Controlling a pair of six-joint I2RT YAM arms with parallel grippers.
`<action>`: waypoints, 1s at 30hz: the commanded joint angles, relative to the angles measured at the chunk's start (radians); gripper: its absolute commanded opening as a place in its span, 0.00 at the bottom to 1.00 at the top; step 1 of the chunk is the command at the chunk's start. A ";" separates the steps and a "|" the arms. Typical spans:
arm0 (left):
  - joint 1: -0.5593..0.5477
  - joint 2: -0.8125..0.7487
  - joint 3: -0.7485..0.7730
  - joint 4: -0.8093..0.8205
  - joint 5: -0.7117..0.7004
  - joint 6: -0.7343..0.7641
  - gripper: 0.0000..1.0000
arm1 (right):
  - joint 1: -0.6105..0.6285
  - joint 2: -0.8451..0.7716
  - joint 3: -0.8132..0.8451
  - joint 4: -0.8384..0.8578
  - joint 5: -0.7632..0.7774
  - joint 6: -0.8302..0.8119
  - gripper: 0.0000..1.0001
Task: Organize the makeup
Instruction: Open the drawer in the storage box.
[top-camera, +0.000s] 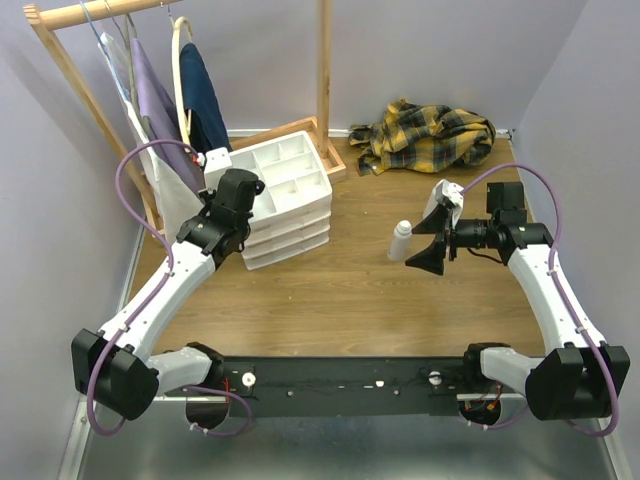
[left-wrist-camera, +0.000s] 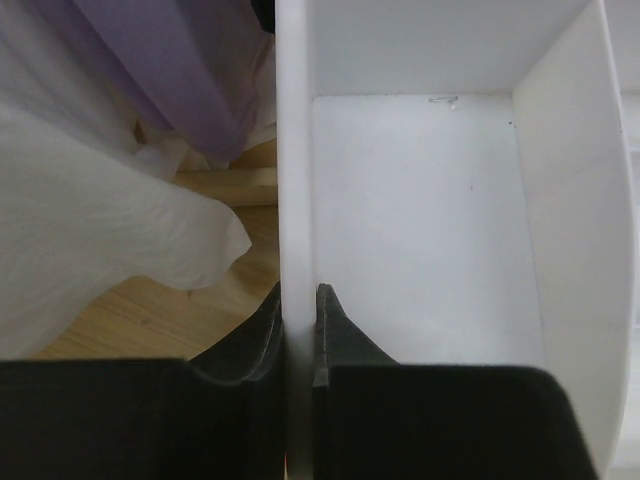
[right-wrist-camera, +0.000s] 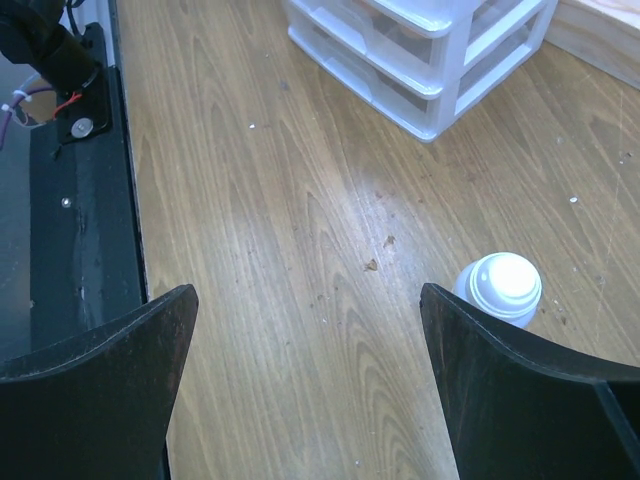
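One piece of the makeup, a small white capped bottle (top-camera: 399, 240), stands upright on the wooden table; in the right wrist view the bottle (right-wrist-camera: 500, 285) sits just beyond my right fingertip. My right gripper (top-camera: 432, 235) (right-wrist-camera: 305, 300) hangs open beside it, with only bare wood between the fingers. At the near left corner of the white drawer unit (top-camera: 285, 200), my left gripper (top-camera: 240, 195) (left-wrist-camera: 298, 300) is shut on the thin white outer wall (left-wrist-camera: 296, 150) of its top tray. One finger is inside an empty compartment (left-wrist-camera: 420, 220), the other outside. The sticks and sponges are out of view.
A yellow plaid cloth (top-camera: 430, 135) lies crumpled at the back right. A wooden clothes rack (top-camera: 150, 90) with hanging garments stands at the back left, right beside the drawer unit; its white and purple fabric (left-wrist-camera: 120, 200) hangs close to my left gripper.
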 joint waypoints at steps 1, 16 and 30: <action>-0.003 -0.012 0.000 0.028 0.055 0.097 0.01 | -0.004 0.012 -0.007 0.014 -0.038 0.008 1.00; 0.006 -0.129 0.077 -0.015 0.195 -0.088 0.00 | 0.145 0.093 0.087 0.006 0.038 -0.009 1.00; 0.022 -0.145 0.105 -0.032 0.278 -0.174 0.00 | 0.457 0.275 0.231 0.114 0.155 0.100 1.00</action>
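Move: The drawer fronts of the storage box, taken at their middle, lie some 26 cm to the right hand's left, about 9 cm ahead and 11 cm lower. A silver bottle stands roughly 8 cm ahead of that hand and 3 cm left, a second bottle about 18 cm ahead and 7 cm right. From the left hand, already on the box's left rim, the drawer fronts are about 14 cm right and 4 cm back, and the hanging white cloth some 9 cm left and 3 cm ahead. Back and to its right by about 3 cm, the left hand draws the storage box by its left rim, keeping its pinch and turning slightly clockwise as its left side dips. The right hand waits, then sweeps about 10 cm left towards the drawer fronts, swinging counter-clockwise by some 15 degrees, fingers wide open and touching nothing. ##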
